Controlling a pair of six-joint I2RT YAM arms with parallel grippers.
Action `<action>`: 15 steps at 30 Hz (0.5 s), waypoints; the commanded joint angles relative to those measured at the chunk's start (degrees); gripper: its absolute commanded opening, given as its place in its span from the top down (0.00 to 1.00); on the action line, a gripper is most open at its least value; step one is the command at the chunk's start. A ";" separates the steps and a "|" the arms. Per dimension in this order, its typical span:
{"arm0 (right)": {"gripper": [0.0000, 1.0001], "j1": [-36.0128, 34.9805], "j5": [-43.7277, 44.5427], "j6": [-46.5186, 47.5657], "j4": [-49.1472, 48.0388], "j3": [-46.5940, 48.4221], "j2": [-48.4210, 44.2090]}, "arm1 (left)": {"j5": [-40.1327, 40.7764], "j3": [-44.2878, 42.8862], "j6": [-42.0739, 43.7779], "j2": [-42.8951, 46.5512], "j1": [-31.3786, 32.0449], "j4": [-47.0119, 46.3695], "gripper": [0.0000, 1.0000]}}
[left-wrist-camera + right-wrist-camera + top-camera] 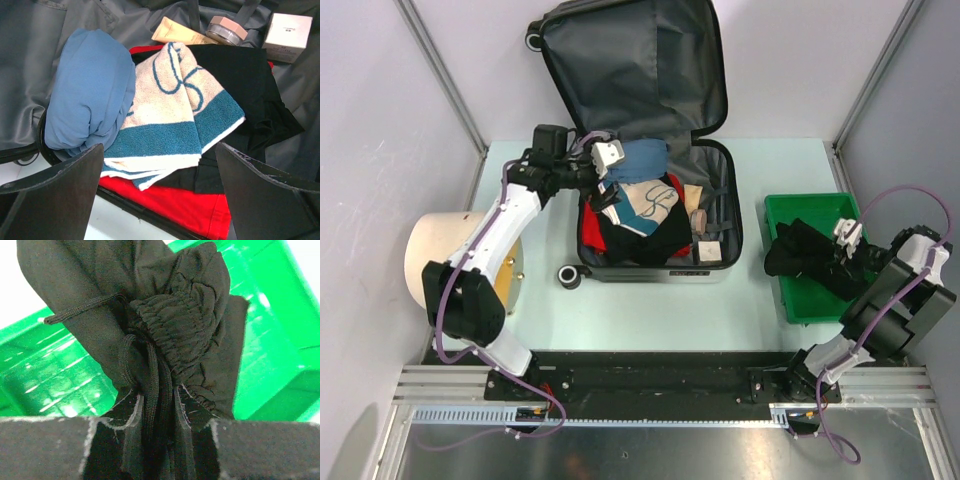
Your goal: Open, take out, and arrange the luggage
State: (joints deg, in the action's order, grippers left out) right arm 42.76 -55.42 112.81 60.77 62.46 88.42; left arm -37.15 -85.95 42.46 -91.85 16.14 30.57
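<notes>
The luggage (632,70) lies open at the back centre, lid raised, grey lining (30,60) showing. Its tray holds a blue garment (90,95), a cream and teal towel (175,110), red cloth (175,205), black cloth (250,85), a tube (175,32), a jar (225,29) and a white box (287,29). My left gripper (610,165) hangs open over the tray's left edge; between its fingertips (160,185) lies the towel's corner, untouched. My right gripper (157,410) is shut on a black garment (165,315), which hangs over the green bin (820,300).
A beige cylinder (435,255) lies on its side beside the left arm. The green bin (45,380) stands right of the luggage. Metal frame posts (445,75) rise at both back corners. A luggage wheel (568,277) sticks out at the tray's front left.
</notes>
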 commanded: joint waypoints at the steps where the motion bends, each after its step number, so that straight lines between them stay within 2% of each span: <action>1: 1.00 0.92 4.35 37.65 9.71 0.30 1.93 | -0.30 0.96 -0.45 2.29 0.73 -0.68 0.03; 11: 1.00 1.45 12.87 38.45 9.36 0.03 -0.97 | -0.38 1.93 -0.44 2.12 1.00 -0.77 0.03; 12: 0.90 1.27 13.40 38.36 9.36 -0.49 -1.06 | -0.47 1.84 -0.45 1.77 1.17 -0.77 0.02; 14: 0.51 0.40 14.63 37.83 9.63 -1.37 -1.94 | -0.21 1.67 -0.88 1.42 1.44 -0.77 0.03; 15: 0.07 0.30 14.38 37.74 10.85 -1.63 -2.29 | -0.03 1.40 -0.97 1.24 1.70 -0.77 0.02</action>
State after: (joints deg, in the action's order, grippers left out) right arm 43.88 -45.76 114.45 67.44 62.22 88.64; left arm -37.04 -84.12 42.44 -91.83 16.78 30.57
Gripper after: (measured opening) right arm 0.439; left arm 0.974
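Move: The green bin that the held black clothing is going into lies right under the right hand: its middle is about 3 cm left, 1 cm ahead and 5 cm below. The suitcase's open lower half is centred some 41 cm left and 13 cm ahead, and the small white box inside it about 31 cm left and 3 cm ahead, both around hand height. From the left hand the bin is roughly 51 cm right, 14 cm back and 20 cm lower. The black clothing, still pinched and already in the green bin, is drawn back some 4 cm towards the bin's near side by the right hand, which also sinks about 2 cm, mostly at the start, while its wrist tips the fingers about 10 degrees further down. Only at the end do the fingers begin to open, reaching roughly half open and loosening their hold on the cloth. ##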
